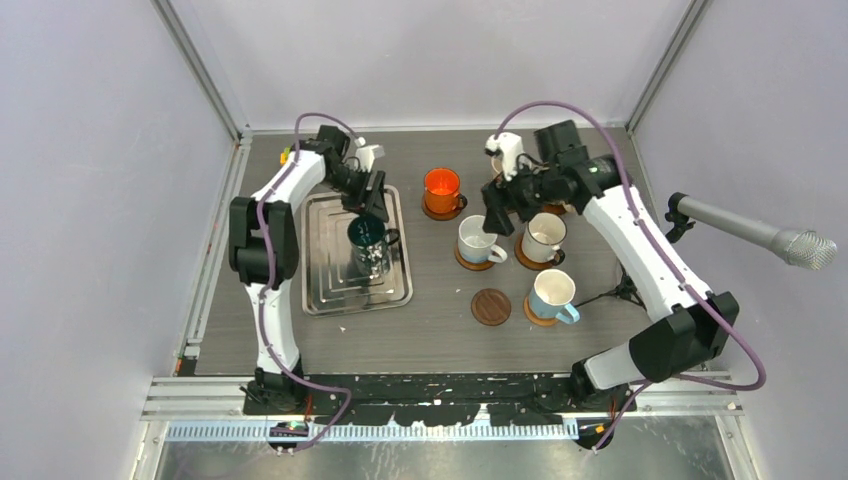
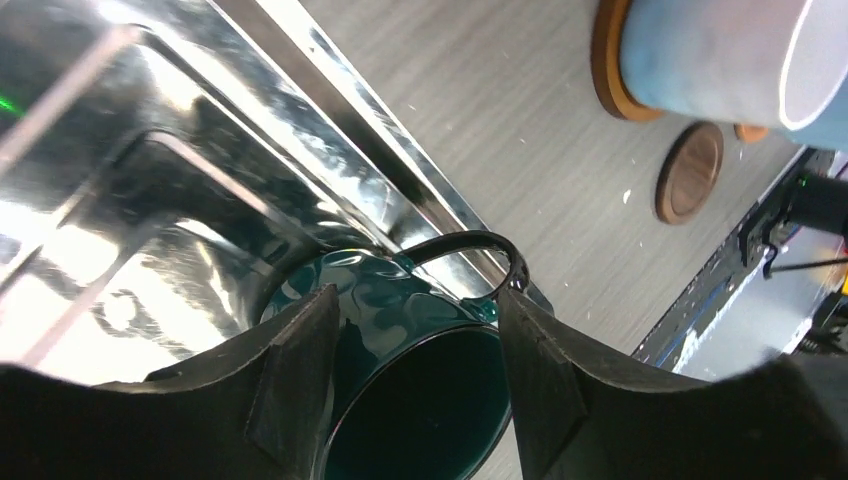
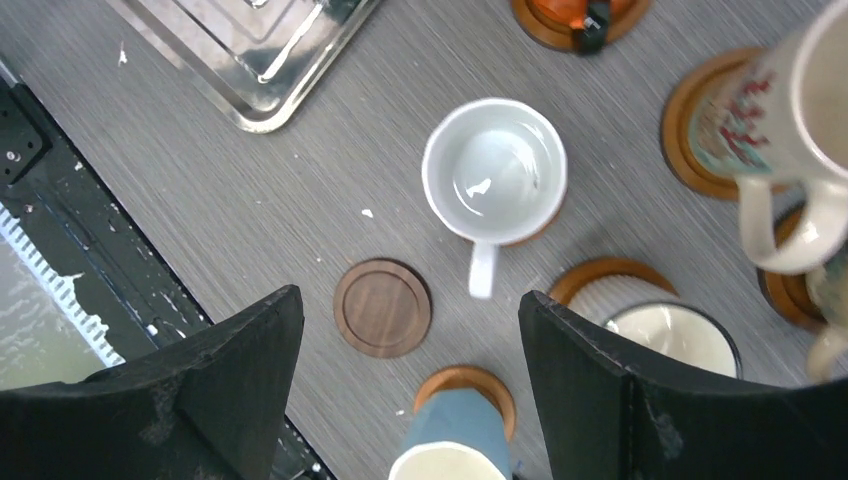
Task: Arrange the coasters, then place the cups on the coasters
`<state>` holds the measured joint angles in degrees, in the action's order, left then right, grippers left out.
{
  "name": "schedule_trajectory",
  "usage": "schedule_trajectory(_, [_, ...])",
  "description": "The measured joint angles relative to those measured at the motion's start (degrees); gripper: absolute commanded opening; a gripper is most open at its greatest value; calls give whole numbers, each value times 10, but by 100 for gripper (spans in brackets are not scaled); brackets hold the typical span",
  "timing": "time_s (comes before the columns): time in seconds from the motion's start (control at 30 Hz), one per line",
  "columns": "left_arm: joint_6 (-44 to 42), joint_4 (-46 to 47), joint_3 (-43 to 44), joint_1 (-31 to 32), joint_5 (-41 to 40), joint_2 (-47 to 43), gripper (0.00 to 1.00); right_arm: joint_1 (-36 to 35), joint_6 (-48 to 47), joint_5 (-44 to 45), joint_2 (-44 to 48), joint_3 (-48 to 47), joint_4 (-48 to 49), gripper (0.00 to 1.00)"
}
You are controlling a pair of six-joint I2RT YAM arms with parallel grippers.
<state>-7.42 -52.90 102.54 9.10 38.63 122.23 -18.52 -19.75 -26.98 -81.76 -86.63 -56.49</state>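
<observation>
A dark green cup [image 1: 367, 232] stands upright on the silver tray [image 1: 320, 290]. My left gripper [image 1: 372, 205] reaches down over it. In the left wrist view its fingers [image 2: 300, 390] sit against both sides of the dark green cup [image 2: 400, 330], handle pointing away. My right gripper [image 1: 495, 215] hangs open above the table, nothing between its fingers. The orange cup [image 1: 441, 187], white cup [image 1: 475, 238], beige cup [image 1: 543, 235] and light blue cup [image 1: 552, 292] each stand on a brown coaster. One dark coaster [image 1: 490, 307] lies bare.
In the right wrist view, a patterned cup [image 3: 770, 110] stands on a coaster at the far right, with another cup partly visible beside it. A grey microphone [image 1: 760, 235] juts in from the right. Grey walls enclose the table on three sides.
</observation>
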Motion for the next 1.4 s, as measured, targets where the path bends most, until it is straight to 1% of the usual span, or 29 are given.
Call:
schedule_trajectory(0.03, [-6,-1,-14,4,2,-10,62,-12,3,2,-5,0,6,83])
schedule_trajectory(0.07, [-12,-1,-28,7,4,-21,65,-28,7,8,-12,1,15,83])
schedule_trajectory(0.1, [-19,-2,-38,11,5,-29,72,-42,10,12,-18,1,23,83])
schedule_trajectory(0.17, [-32,-7,-54,16,8,-44,81,-70,16,23,-30,2,40,83])
schedule_trajectory(0.27, [-35,-12,-64,14,6,-64,90,-107,17,38,-53,2,64,83])
schedule_trajectory(0.33, [-21,-7,-64,1,4,-82,95,-134,15,52,-79,-4,76,83])
schedule_trajectory(0.43, [15,2,-58,-47,5,-114,99,-171,3,68,-143,-39,85,83])
schedule_trajectory(0.53, [32,11,-50,-110,-7,-155,100,-200,-23,77,-227,-101,81,83])
schedule_trajectory(0.67, [42,14,-55,-162,-40,-216,100,-219,-65,79,-314,-180,65,83])
schedule_trajectory(0.77, [45,14,-73,-165,-63,-261,100,-223,-100,78,-354,-214,60,83])
schedule_trajectory(0.9, [57,12,-107,-174,-75,-294,100,-226,-139,74,-382,-230,58,83])
schedule_trajectory(1.17, [58,8,-165,-206,-99,-302,100,-242,-188,64,-427,-231,77,83])
schedule_trajectory(1.33, [58,5,-177,-210,-106,-311,100,-257,-196,63,-443,-231,98,82])
schedule_trajectory(1.4, [57,5,-178,-211,-106,-315,100,-263,-199,63,-450,-235,104,80])
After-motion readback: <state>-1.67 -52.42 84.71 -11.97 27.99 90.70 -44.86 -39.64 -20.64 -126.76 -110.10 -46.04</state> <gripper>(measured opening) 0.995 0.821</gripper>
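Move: The green cup is at the left hand's fingers, its middle about 6 cm back, 2 cm right and 4 cm below; from the right hand it lies some 29 cm left, 4 cm ahead and 19 cm down. From the right hand, the white cup is about 7 cm left and 5 cm ahead, the orange cup 14 cm left and 17 cm ahead, the bare dark coaster 4 cm left and 4 cm back. Right hand sweeps 22 cm left, 17 down towards the green cup; left hand nudges it back, opens, withdraws. ##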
